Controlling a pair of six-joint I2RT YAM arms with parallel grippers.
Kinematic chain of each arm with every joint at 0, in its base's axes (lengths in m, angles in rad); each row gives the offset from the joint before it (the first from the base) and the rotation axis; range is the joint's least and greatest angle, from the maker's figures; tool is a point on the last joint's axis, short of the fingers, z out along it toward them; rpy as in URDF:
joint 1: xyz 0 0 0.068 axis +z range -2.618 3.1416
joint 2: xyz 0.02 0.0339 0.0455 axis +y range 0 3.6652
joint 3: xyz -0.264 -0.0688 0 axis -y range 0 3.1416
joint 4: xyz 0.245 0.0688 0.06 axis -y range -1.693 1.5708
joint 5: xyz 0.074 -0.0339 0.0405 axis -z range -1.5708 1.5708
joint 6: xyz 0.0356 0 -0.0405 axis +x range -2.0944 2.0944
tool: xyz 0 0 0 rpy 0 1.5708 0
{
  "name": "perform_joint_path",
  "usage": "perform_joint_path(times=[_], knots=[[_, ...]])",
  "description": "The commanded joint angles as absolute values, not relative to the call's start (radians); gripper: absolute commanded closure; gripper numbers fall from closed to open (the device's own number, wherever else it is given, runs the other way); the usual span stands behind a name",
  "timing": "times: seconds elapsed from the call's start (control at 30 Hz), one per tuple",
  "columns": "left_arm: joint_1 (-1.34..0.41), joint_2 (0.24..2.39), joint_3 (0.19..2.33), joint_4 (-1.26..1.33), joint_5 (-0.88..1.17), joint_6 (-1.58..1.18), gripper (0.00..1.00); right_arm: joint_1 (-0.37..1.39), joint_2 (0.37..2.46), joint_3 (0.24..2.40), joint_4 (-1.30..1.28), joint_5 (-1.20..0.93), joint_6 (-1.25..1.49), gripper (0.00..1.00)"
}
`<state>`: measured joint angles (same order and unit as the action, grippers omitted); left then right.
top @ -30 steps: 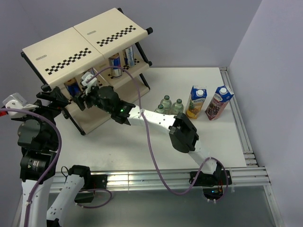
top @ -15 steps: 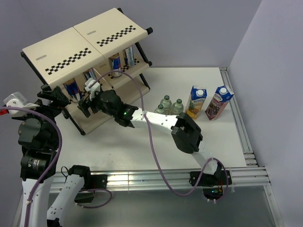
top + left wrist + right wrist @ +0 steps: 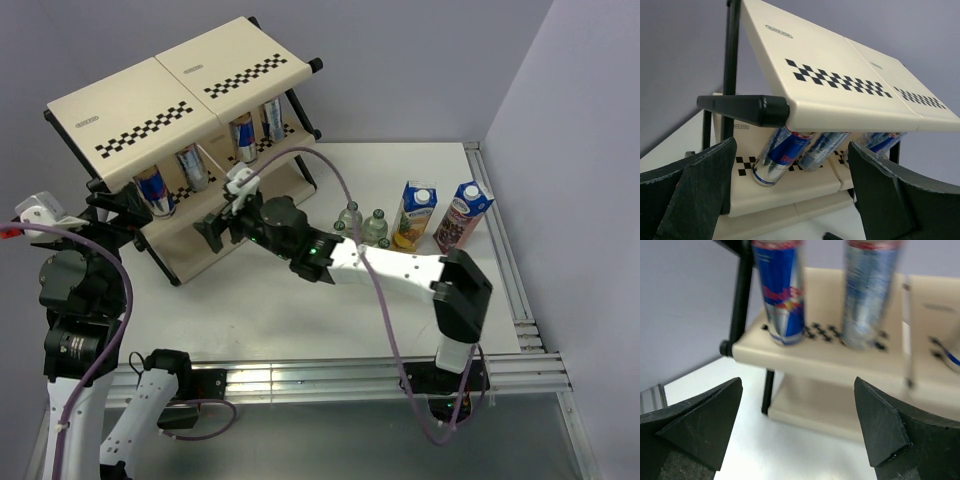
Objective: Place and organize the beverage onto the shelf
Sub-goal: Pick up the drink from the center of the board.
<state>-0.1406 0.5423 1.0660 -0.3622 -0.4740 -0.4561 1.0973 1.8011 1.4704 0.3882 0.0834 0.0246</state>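
Note:
The shelf (image 3: 190, 100) stands at the back left, with several blue-silver cans upright on its middle tier. The two left cans (image 3: 153, 188) (image 3: 192, 165) show close up in the right wrist view as a sharp can (image 3: 780, 295) and a blurred can (image 3: 870, 295). My right gripper (image 3: 218, 228) hovers open and empty in front of the shelf, a little off it (image 3: 797, 425). My left gripper (image 3: 112, 205) is open and empty at the shelf's left end (image 3: 790, 195), looking under the top panel at the cans (image 3: 780, 155). Small clear bottles (image 3: 375, 224) stand mid-table, partly hidden by the right arm.
A pineapple-yellow carton (image 3: 415, 214) and a grape-purple carton (image 3: 462, 216) stand upright to the right of the bottles. The right arm's purple cable (image 3: 345, 215) loops over the bottles. A metal rail (image 3: 505, 260) runs along the table's right edge.
My right gripper has opened wide and drawn back to the right from the shelf, leaving a can standing on the middle tier. The left arm has stayed still.

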Motion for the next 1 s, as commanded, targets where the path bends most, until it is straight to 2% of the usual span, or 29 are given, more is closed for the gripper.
perform_joint_path(times=[0.0, 0.17, 0.4, 0.47, 0.53, 0.6, 0.63, 0.67, 0.73, 0.77, 0.97], knots=[[-0.135, 0.535, 1.057, -0.321, -0.362, -0.422, 0.01, 1.103, 1.647, 1.367, 0.424, 0.219, 0.070, 0.00], [-0.135, 0.534, 1.023, -0.347, -0.134, -0.397, 0.01, 1.095, 1.484, 1.232, 0.173, 0.426, 0.193, 0.00], [-0.137, 0.678, 1.014, -0.422, 0.291, -0.440, 0.00, 1.040, 1.189, 1.062, -0.190, 0.518, 0.334, 0.00], [-0.162, 0.724, 0.994, -0.399, 0.334, -0.483, 0.01, 1.026, 1.126, 0.996, -0.268, 0.541, 0.354, 0.00], [-0.240, 0.733, 0.976, -0.376, 0.183, -0.500, 0.01, 1.009, 1.042, 0.967, -0.331, 0.604, 0.400, 0.00], [-0.449, 0.779, 0.989, -0.396, 0.007, -0.525, 0.01, 1.003, 0.959, 0.922, -0.399, 0.649, 0.436, 0.00], [-0.531, 0.807, 0.999, -0.402, -0.167, -0.537, 0.01, 1.002, 0.934, 0.910, -0.416, 0.673, 0.446, 0.00], [-0.684, 0.859, 1.015, -0.408, -0.243, -0.567, 0.01, 1.002, 0.910, 0.887, -0.440, 0.681, 0.455, 0.00], [-0.811, 0.906, 1.009, -0.387, -0.445, -0.598, 0.00, 0.997, 0.839, 0.868, -0.462, 0.708, 0.466, 0.00], [-0.906, 0.943, 1.000, -0.365, -0.495, -0.616, 0.00, 0.997, 0.815, 0.852, -0.475, 0.716, 0.475, 0.00], [-1.135, 1.167, 0.956, -0.078, -0.733, -0.545, 0.00, 0.997, 0.605, 0.773, -0.473, 0.703, 0.469, 0.00]])
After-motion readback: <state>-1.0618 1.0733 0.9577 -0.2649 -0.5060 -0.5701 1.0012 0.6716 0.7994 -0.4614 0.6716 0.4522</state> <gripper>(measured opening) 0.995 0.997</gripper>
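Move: The front-left bottle is about 14 cm ahead of the left hand, 38 cm to its right and some 35 cm below; the back-left bottle stands some 7 cm beyond that bottle. From the right hand, the front-right bottle lies about 4 cm ahead, 34 cm to the right and 24 cm below. The back-right bottle is about 10 cm beyond the front-right one, and the pineapple carton 10 cm beyond and 8 cm right of it. Both open, empty hands swing rightward from beside the shelf towards the bottles mid-board. The left goes about 31 cm right while sinking 17 cm, turning roughly 50 degrees clockwise towards the front-left bottle. The right sweeps some 35 cm right at a gentle descent, turning about 40 degrees clockwise towards the front-right bottle; both tip their fingers down and touch nothing. ##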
